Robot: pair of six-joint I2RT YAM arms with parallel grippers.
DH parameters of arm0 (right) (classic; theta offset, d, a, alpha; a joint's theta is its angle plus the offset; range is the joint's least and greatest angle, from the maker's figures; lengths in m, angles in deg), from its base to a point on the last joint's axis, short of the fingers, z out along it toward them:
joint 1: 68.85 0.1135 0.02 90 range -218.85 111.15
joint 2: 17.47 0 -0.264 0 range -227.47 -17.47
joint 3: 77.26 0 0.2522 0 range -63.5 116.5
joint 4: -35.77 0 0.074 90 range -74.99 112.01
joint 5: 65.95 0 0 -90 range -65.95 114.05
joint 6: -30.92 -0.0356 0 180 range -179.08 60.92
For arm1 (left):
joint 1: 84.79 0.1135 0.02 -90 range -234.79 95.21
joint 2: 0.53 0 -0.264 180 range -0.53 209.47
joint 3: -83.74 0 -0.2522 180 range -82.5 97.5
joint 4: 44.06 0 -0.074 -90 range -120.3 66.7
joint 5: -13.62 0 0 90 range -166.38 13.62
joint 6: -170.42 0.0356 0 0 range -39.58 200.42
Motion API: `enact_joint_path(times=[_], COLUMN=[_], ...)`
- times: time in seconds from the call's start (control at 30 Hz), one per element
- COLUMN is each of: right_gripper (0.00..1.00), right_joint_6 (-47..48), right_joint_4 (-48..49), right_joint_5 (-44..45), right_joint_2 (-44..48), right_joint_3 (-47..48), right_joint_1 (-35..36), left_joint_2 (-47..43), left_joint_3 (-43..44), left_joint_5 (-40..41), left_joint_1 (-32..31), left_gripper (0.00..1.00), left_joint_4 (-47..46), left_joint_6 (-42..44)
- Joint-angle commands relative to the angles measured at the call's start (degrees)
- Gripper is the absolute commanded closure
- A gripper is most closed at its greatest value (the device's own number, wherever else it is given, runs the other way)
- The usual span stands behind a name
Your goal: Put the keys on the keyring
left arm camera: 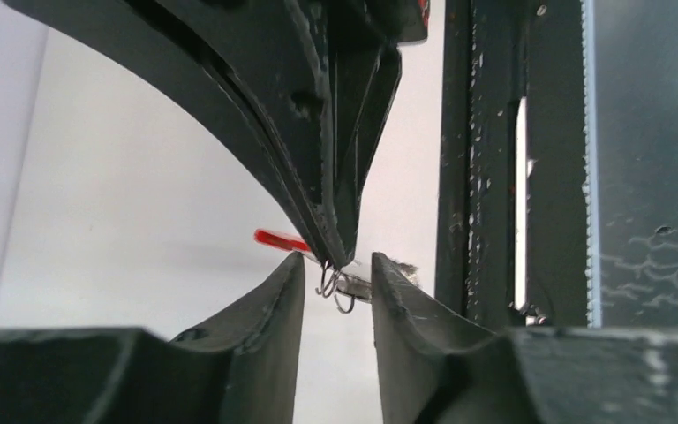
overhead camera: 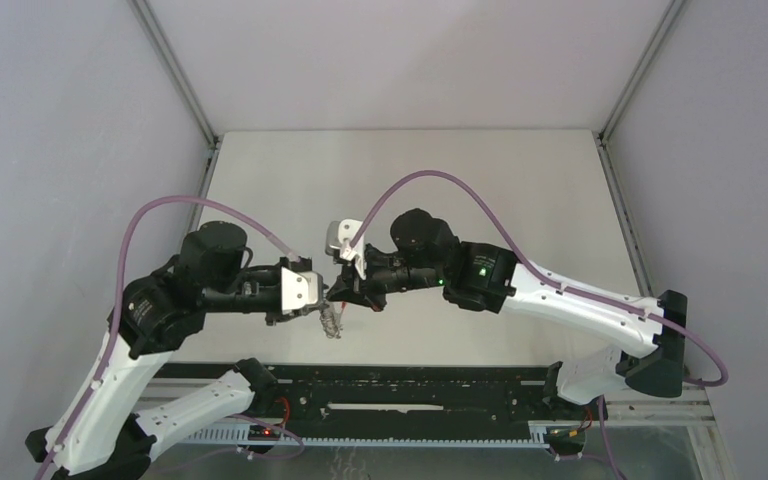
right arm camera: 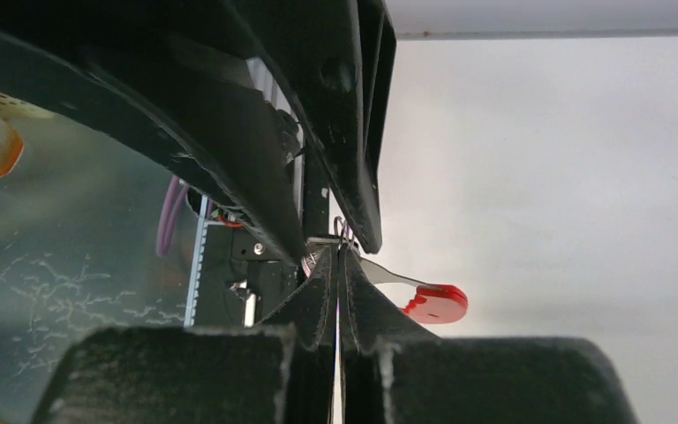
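Observation:
Both grippers meet over the near middle of the table. My right gripper (right arm camera: 339,256) is shut on the thin wire rings of the keyring (right arm camera: 437,303), whose red plastic end sticks out to the right on a silver strip. In the left wrist view the right gripper's fingers (left arm camera: 335,212) come down from above, pinching the wire rings (left arm camera: 340,287). My left gripper (left arm camera: 337,265) is open, one finger on each side of those rings. From above, a silver bunch hangs below the two grippers. The bunch looks like the keys.
A black rail (overhead camera: 410,395) runs along the table's near edge, just in front of the grippers, and shows as dark uprights (left arm camera: 485,177) in the left wrist view. White walls and metal posts (overhead camera: 175,70) bound the table. Purple cables (overhead camera: 430,180) arch over both arms.

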Motion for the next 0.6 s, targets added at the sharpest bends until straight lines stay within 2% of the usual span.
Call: enact_joint_path(times=[0.0,0.23,0.4,0.57], right_gripper=[1.00,1.00,1.00,1.00], right_joint_6=[-4.2,-10.9,-14.4,-17.1], right_joint_4=[14.6,38.3,46.5,51.3], right_joint_5=[1.1,-3.2,-6.6,-9.0], right_joint_2=[5.1,14.3,16.9,18.2], right_joint_3=[-6.4,-22.1,-26.3,-27.9], right_joint_1=[-0.9,-3.8,-5.4,-6.4], left_joint_2=[-0.9,-2.0,-1.9,-1.1], left_joint_3=[0.9,3.2,4.2,5.5], left_joint_5=[-3.2,-2.3,-2.0,-0.4], left_joint_1=[-0.5,-0.3,0.0,0.2], left_gripper=[0.57,0.55,0.52,0.45], left_joint_4=[-2.6,-2.0,-5.1,-10.8], left_joint_6=[-1.7,-2.7,-6.7,-12.9])
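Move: The keyring hangs between the two grippers, already held by the shut right fingertips; its middle is about 2 cm back from the right hand, level sideways and some 4 cm below. From the left hand, already opening, it lies about 2 cm back, 1 cm to the right and 3 cm below. Its red handle sits roughly 2 cm ahead of the right hand, level sideways and 5 cm below. The keyring is carried off to the right in the closed right fingers, clear of the left gripper: the hand dips a little while starting rightward, then climbs, ending about 5 cm higher and 4 cm farther right, its fingertips tipping up nearly 30 degrees. The left hand opens wider and rises some 3 cm, empty. ##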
